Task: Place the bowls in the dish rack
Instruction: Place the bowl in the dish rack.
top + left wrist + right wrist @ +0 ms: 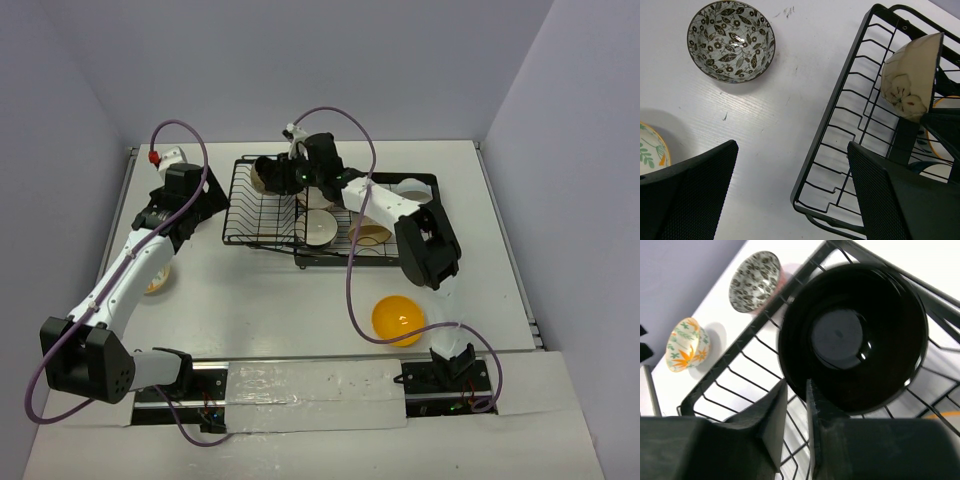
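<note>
The black wire dish rack lies mid-table. A bowl, black inside and cream with a flower print outside, stands on edge over the rack's flat tray at its far left. My right gripper is shut on its rim, one finger inside and one outside. My left gripper hangs open and holds nothing above the table by the rack's left corner. A grey floral bowl and an orange-leaf bowl sit on the table left of the rack. An orange-yellow bowl sits near the front right.
The rack's basket section holds a white bowl, a tan bowl and more behind my right arm. Grey walls close in the table's left, back and right. My right arm's cable loops over the table in front of the rack.
</note>
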Motion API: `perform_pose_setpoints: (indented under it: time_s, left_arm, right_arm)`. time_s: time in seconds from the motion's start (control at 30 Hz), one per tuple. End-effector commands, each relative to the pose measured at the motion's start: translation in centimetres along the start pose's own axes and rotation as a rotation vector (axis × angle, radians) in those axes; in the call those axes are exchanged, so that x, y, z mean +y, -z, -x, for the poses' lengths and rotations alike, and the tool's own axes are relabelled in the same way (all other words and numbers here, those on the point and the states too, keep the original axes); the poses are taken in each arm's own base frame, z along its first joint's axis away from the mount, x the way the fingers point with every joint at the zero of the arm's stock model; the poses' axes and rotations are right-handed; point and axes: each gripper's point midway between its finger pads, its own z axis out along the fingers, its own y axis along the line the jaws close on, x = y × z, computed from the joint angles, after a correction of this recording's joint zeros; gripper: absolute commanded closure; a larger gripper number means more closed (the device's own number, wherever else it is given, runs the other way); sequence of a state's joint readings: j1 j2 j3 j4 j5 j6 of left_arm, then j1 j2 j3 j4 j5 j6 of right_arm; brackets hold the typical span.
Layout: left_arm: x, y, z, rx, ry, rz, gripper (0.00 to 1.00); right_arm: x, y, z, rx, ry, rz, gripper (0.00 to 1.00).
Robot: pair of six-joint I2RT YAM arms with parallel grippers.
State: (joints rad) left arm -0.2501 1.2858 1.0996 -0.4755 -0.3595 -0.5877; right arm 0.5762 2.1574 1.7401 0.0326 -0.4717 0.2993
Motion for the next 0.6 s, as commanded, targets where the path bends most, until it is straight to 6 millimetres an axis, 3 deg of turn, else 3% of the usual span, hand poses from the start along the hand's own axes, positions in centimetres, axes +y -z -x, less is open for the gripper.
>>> perform_pose_setpoints:
  time_s: [0.0, 0.17, 0.57]
  left_arm:
    - [-1.1, 0.6, 1.4, -0.035, 0.011, -0.049, 0.04]
    - [-1.1, 0.7, 1.4, -0.036, 0.011, -0.048, 0.04]
    - [-1.3, 0.9, 1.5, -0.037, 0.013, -0.060, 0.04]
  right_arm:
    - [-1.1, -0.6, 1.4, -0.057, -0.002, -0.016, 0.78]
    - [-0.7, -0.7, 1.5, -0.065, -0.018, 0.005, 1.00]
    - [2.9, -0.3, 3.9, -0.177, -0.125, 0.223, 1.00]
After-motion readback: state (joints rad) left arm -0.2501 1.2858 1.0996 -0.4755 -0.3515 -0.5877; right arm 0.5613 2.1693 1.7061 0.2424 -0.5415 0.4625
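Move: The black bowl, cream and flowered outside, stands on its side in the rack's left part; its near rim is at the right fingertips, its middle about 3 cm ahead, 4 cm left and roughly level. The orange-rimmed bowl lies some 8 cm right, 3 cm back and 8 cm lower. On the table, the leaf-patterned bowl is about 27 cm left, 5 cm back and 14 cm lower. From the left hand, the black bowl is some 9 cm ahead, 16 cm right and slightly lower. Shut the right gripper the rest of the way on the near rim of the black bowl and pinch it. As the fingers close, raise the hand about 2.5 cm, easing it around 1 cm left, and keep rolling the wrist so its left side comes up some 10 degrees, bringing the rim along with the fingers. ##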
